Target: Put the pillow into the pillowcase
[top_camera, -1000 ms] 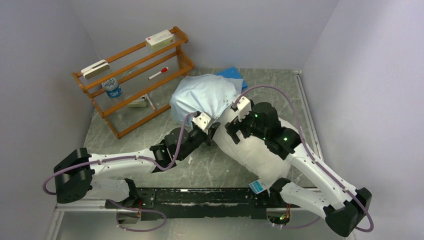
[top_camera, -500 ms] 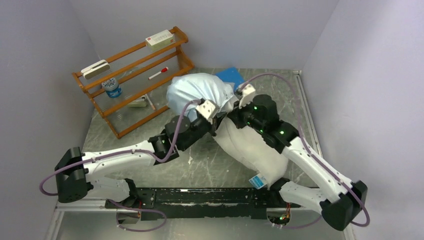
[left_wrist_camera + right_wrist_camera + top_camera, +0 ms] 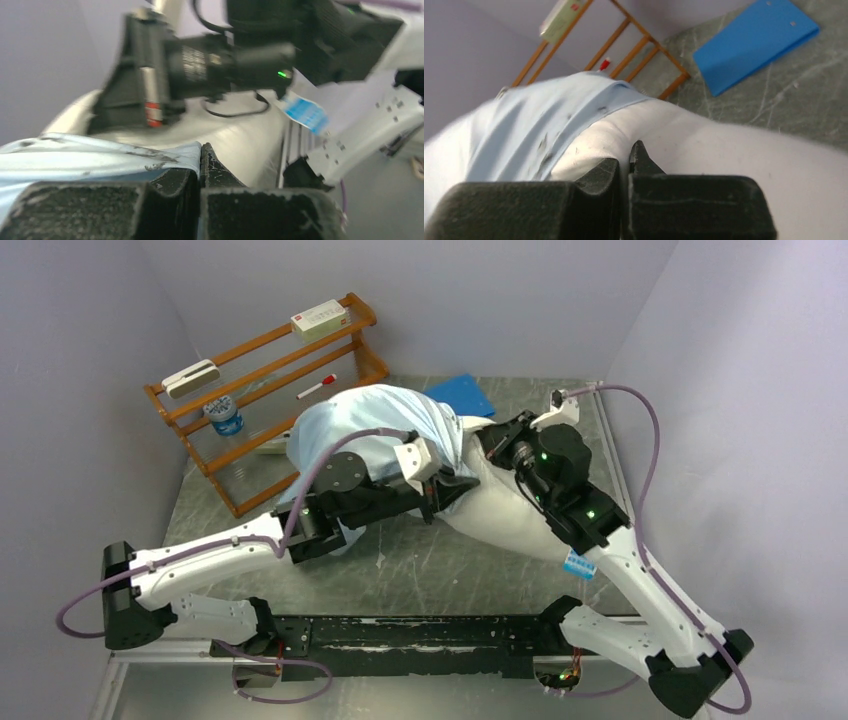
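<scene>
The white pillow [image 3: 515, 510] is held up slanted above the table, its far left end inside the pale-blue pillowcase [image 3: 360, 430]. My left gripper [image 3: 445, 490] is shut on the pillowcase's open edge; in the left wrist view the blue hem [image 3: 150, 157] runs into the closed jaws of the left gripper [image 3: 200, 150], with the pillow [image 3: 250, 145] behind. My right gripper [image 3: 487, 437] is at the pillow's upper side, just past the hem. In the right wrist view the right gripper [image 3: 630, 155] pinches a fold of the pillow [image 3: 749, 150] beside the pillowcase [image 3: 539, 120].
A wooden rack [image 3: 270, 390] with small items and a tub [image 3: 224, 415] stands at the back left, close to the pillowcase. A flat bright-blue sheet [image 3: 460, 395] lies behind the pillow. The pillow's blue tag [image 3: 578, 563] shows by the right forearm. Walls close off three sides.
My right gripper closed on the pillow and swung toward the back right. The left arm rose higher. The pillowcase now spreads farther left, and the pillow's tag end shifted right.
</scene>
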Controlling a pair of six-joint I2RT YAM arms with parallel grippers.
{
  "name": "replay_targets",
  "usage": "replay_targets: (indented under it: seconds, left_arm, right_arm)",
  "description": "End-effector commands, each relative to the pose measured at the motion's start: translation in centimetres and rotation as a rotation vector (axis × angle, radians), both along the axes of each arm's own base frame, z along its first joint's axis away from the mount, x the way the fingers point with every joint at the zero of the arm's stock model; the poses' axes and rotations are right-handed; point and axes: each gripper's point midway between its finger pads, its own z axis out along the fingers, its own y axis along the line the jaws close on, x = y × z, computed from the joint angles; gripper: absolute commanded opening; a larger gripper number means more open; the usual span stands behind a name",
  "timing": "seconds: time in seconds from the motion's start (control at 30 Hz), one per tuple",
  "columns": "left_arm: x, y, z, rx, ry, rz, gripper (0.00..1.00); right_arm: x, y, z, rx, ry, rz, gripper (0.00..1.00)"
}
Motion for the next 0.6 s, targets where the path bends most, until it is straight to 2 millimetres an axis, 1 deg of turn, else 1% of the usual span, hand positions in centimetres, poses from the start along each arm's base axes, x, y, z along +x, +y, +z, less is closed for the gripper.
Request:
replay_targets:
  seconds: [0.0, 0.03, 0.07, 0.1, 0.17, 0.2, 0.23, 0.33, 0.37, 0.4, 0.43, 0.47, 0.53, 0.57]
  left_arm:
    - [-6.4, -2.3, -3.0, 0.068, 0.002, -0.312, 0.05]
    - [-6.9, -2.7, -3.4, 0.065, 0.003, -0.337, 0.05]
    - [-7.4, -3.2, -3.9, 0.066, 0.001, -0.362, 0.05]
    - [-7.7, -3.7, -4.4, 0.078, 0.002, -0.385, 0.05]
    - [-7.7, -4.6, -5.5, 0.105, 0.006, -0.394, 0.05]
    - [-7.0, -4.9, -5.9, 0.118, 0.017, -0.362, 0.05]
    - [-6.1, -5.1, -6.3, 0.129, 0.025, -0.315, 0.08]
    - [-3.8, -5.0, -6.9, 0.162, 0.022, -0.189, 0.09]
    - [-2.9, -4.9, -6.9, 0.169, 0.025, -0.140, 0.16]
    - [-2.4, -4.6, -6.9, 0.172, 0.029, -0.105, 0.34]
    - [-2.0, -4.3, -6.7, 0.171, 0.032, -0.078, 0.44]
    - [-1.6, -3.9, -6.6, 0.169, 0.038, -0.052, 0.50]
    - [-1.2, -2.8, -6.2, 0.164, 0.041, -0.010, 0.56]
    - [-1.1, -1.9, -5.7, 0.155, 0.045, 0.018, 0.59]
  right_arm:
    - [4.0, -3.2, 5.1, 0.281, -0.074, -0.236, 0.00]
    - [4.7, -3.6, 4.7, 0.308, -0.059, -0.249, 0.00]
    - [5.6, -4.3, 3.7, 0.333, -0.036, -0.271, 0.00]
    - [6.3, -4.5, 3.0, 0.354, -0.016, -0.272, 0.00]
    - [7.5, -4.8, 1.7, 0.363, 0.024, -0.267, 0.00]
    - [7.7, -4.7, 1.3, 0.350, 0.032, -0.257, 0.00]
    - [7.8, -4.4, 1.0, 0.332, 0.035, -0.242, 0.00]
    - [7.4, -4.1, 0.5, 0.260, 0.028, -0.204, 0.00]
    - [7.1, -4.2, 0.2, 0.229, 0.029, -0.195, 0.00]
    - [6.8, -4.2, -0.1, 0.197, 0.029, -0.188, 0.00]
    - [6.4, -4.5, -0.5, 0.164, 0.026, -0.187, 0.00]
    - [6.1, -5.0, -0.8, 0.129, 0.024, -0.200, 0.00]
    - [5.5, -6.4, -1.1, 0.068, -0.003, -0.240, 0.00]
    - [5.2, -6.8, -0.9, 0.047, -0.033, -0.249, 0.00]
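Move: From the left gripper, which pinches the pillowcase hem, the bare part of the pillow centres about 11 cm ahead, 11 cm to the right and 15 cm below; the pillowcase's bulk is some 16 cm ahead, 17 cm left and 15 cm down. The right gripper holds the pillow's far edge: that bare part centres 2 cm back, 8 cm right and 12 cm lower, the pillowcase's bulk 3 cm ahead, 21 cm left and 10 cm lower. Lower both grippers together. Bring the left one down about 10 cm and a little right along the pillow's near side, rolling its left side up slightly, then open its fingers near the bottom to release the hem. Keep the right one shut on the pillow and carry it down, forward and right, some 7 cm down, tipping downwards and turning slightly clockwise. ##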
